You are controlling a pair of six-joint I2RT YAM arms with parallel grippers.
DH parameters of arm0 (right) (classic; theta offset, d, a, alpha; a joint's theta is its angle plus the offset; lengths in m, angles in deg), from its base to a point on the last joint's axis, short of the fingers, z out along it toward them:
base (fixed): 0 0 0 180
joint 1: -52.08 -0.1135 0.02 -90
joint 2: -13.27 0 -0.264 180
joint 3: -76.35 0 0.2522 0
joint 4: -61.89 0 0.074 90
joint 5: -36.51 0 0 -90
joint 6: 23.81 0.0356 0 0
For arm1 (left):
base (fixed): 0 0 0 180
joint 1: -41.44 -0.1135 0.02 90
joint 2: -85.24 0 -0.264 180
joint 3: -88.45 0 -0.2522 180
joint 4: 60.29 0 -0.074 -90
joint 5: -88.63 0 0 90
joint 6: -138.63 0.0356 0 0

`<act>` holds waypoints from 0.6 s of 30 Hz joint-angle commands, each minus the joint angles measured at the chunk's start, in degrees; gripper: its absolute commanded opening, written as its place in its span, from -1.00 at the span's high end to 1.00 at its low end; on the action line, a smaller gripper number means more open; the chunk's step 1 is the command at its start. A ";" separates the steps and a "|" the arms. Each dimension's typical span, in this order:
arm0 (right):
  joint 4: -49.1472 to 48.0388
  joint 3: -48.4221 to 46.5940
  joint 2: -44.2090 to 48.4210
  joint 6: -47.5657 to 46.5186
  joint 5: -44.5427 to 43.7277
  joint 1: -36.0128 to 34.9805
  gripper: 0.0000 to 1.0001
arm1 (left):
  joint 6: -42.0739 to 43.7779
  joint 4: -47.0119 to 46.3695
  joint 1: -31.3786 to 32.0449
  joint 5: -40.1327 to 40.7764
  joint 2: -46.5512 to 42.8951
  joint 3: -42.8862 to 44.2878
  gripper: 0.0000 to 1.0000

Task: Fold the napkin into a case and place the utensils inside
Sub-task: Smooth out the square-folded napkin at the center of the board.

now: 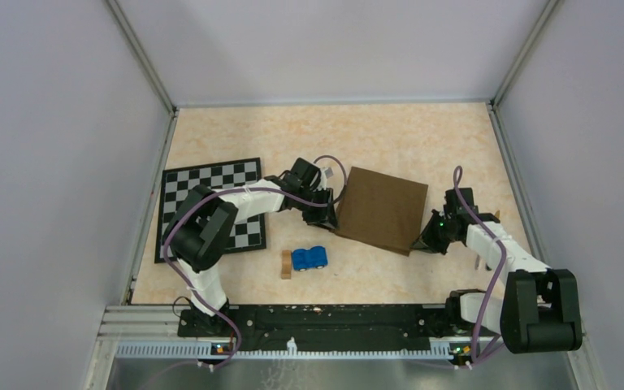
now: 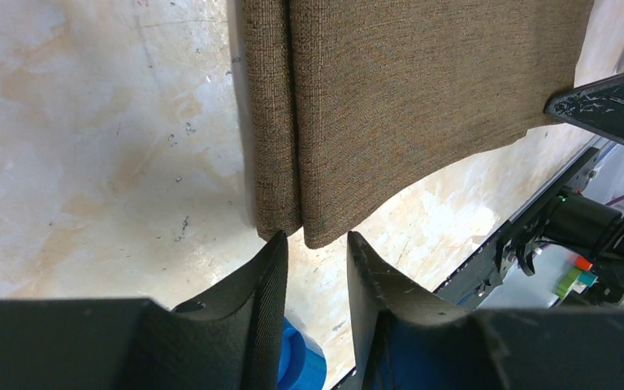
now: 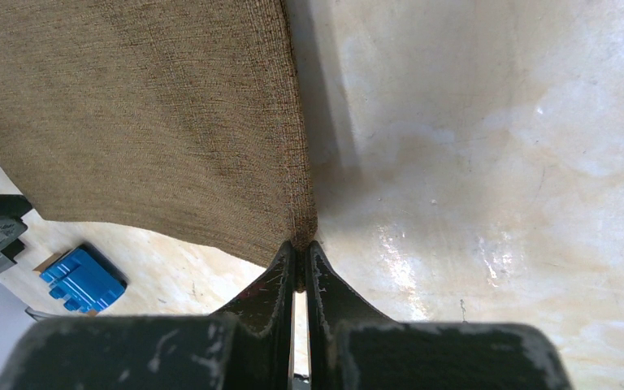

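The dark brown napkin (image 1: 382,210) lies mid-table with its near edge raised. Its left side is doubled over in a narrow fold (image 2: 272,122). My right gripper (image 1: 419,242) is shut on the napkin's near right corner (image 3: 301,236) and holds it off the table. At the near left corner, my left gripper (image 1: 329,218) stands open. The left wrist view shows that cloth corner (image 2: 317,231) just beyond its fingertips (image 2: 280,248), ungripped. The utensils lie at the right, partly hidden under my right arm.
A black-and-white checkered mat (image 1: 211,207) lies at the left under the left arm. A blue toy car (image 1: 309,257) and a small tan wooden block (image 1: 286,264) sit near the front, just in front of the napkin. Walls enclose the table.
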 commanded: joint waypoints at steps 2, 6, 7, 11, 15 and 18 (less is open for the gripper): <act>-0.70 -0.51 0.40 -0.17 0.38 0.24 0.96 | 0.54 -2.17 0.62 -1.04 0.81 1.04 0.22; -0.79 -0.77 0.13 -0.25 0.21 0.24 0.96 | 0.46 -2.53 0.83 -1.29 1.55 1.09 0.35; -0.79 -0.84 0.14 -0.32 0.21 0.24 0.96 | 0.45 -2.59 0.84 -1.34 1.56 1.14 0.37; -1.09 -0.78 -0.02 -0.32 0.20 0.28 0.96 | 0.55 -2.61 1.01 -1.08 1.67 1.37 0.42; -1.08 -0.81 -0.25 -0.40 0.29 0.24 0.96 | 0.52 -2.69 0.99 -1.38 2.12 1.74 0.57; -0.53 -1.22 0.14 -0.81 -0.06 0.24 0.96 | 0.21 -2.90 1.02 -1.71 1.70 2.06 0.82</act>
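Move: The napkin's near-left corner lies right under the left fingertips, about 1 cm below them. The napkin's near-right corner, still pinched by the right hand, is some 18 cm to the left hand's right and 5 cm back; the blue toy is about 6 cm left and 7 cm back. From the right hand, the near-left corner is roughly 18 cm left and 5 cm ahead, about level in height. Left hand sinks about 1 cm, narrowing its fingers around the napkin's near-left corner; right keeps pinching near-right corner. ##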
